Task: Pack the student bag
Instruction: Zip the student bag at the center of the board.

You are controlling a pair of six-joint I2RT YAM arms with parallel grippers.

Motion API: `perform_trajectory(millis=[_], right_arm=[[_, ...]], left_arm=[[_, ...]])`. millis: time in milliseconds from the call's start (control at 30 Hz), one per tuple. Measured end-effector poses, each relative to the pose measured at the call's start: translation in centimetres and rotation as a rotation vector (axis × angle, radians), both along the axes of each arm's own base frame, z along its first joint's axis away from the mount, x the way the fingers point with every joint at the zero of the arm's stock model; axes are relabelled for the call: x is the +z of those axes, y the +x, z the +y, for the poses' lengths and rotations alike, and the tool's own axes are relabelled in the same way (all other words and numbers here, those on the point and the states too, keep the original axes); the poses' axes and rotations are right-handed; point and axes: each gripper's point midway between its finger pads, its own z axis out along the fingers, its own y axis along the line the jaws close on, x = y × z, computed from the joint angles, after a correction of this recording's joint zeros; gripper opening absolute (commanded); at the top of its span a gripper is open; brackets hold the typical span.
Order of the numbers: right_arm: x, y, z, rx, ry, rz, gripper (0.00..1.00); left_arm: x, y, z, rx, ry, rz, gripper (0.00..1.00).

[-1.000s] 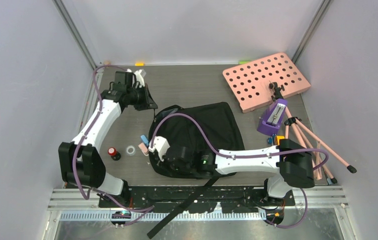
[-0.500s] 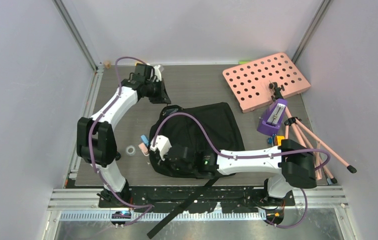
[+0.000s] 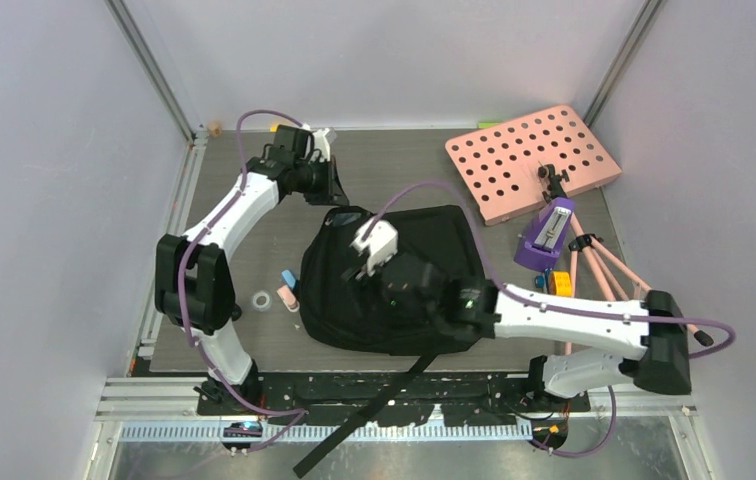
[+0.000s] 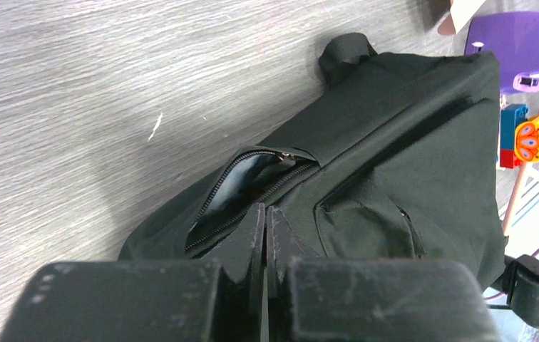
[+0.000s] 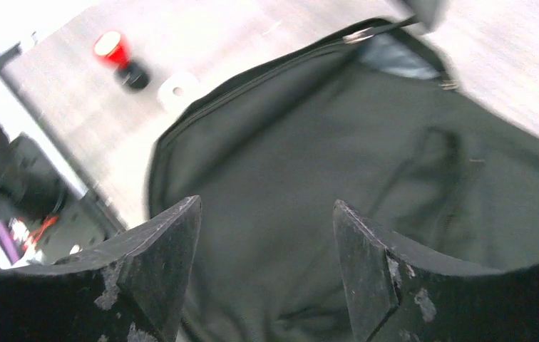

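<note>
The student bag (image 3: 424, 250) lies flat in the middle of the table, black, with its zipper partly open at the back left corner and grey lining (image 4: 242, 187) showing. My left gripper (image 3: 340, 203) is shut, its tips (image 4: 265, 211) right at the edge of that zipper opening; nothing shows between the fingers. My right gripper (image 3: 386, 288) hovers over the middle of the bag (image 5: 309, 157), open and empty (image 5: 267, 214).
Left of the bag lie a white ring (image 3: 262, 298), a small pink and blue item (image 3: 289, 288) and a red-topped stamp (image 5: 113, 50). A pink holed board (image 3: 532, 160), purple device (image 3: 546, 235), toy blocks (image 4: 527, 139) and pink tripod (image 3: 624, 290) crowd the right side. A strap (image 3: 364, 420) hangs over the front edge.
The right gripper opened and swung from the bag's front left edge to above its middle. The left arm moved from the back left of the table to the bag's zipper corner.
</note>
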Motion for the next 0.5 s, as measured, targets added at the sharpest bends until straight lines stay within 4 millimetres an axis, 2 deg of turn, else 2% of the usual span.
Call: perform_trajectory(millis=[33,67,100,167,233,333,500], right_arm=[[0.7,1.1,-1.0,-0.034,0.013,-0.002,0.75],[1.6,3.2,-2.7,-0.098,0.038,0.004,0.75],[1.9,4.1,-3.4,-0.127,0.049,0.007,0.75],[2.4,7.1,-5.9,-0.219,0.075,0.024,0.76],[2.3,9.5,-7.9,-0.297,0.091,0.044,0.77],[1.2,10.9,-9.2,-0.342,0.097,0.086,0.77],[-1.0,10.9,-8.0,-0.316,0.093,0.164,0.77]], left_arm=[[0.0,-0.1,-0.2,-0.008,0.002,-0.001,0.0],[0.0,-0.3,-0.4,-0.017,0.004,-0.001,0.0],[0.0,-0.4,-0.6,-0.021,0.004,-0.002,0.0],[0.0,-0.5,-0.8,-0.027,0.004,-0.003,0.07],[0.0,-0.5,-0.9,-0.028,0.003,-0.005,0.26],[0.1,-0.3,-0.8,-0.022,0.011,-0.013,0.55],[0.8,0.3,0.4,0.027,0.07,-0.051,0.89]])
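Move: The left hand's closed fingertips still hold the dark pull tab of the bag's zip at its far-left corner; the tab's slider sits about 3 cm back, 3 cm left and 3 cm below. The second slider, at the other end of the short open gap, is 5 cm right, 2 cm back and 4 cm down. From the open right hand, that second slider is roughly 21 cm ahead, 4 cm right and 10 cm below, the first slider about 20 cm ahead, 5 cm left and 9 cm down. The left fingers let go of the zip's pull tab, opening from shut to about three-quarters wide while the hand stays nearly in place over the bag's corner. Meanwhile the right hand, already open and touching nothing, sweeps some 11 cm forward and 8 cm right over the bag towards the second slider, turning about 20 degrees clockwise; it rises a little, then sinks about 3 cm towards the end. ##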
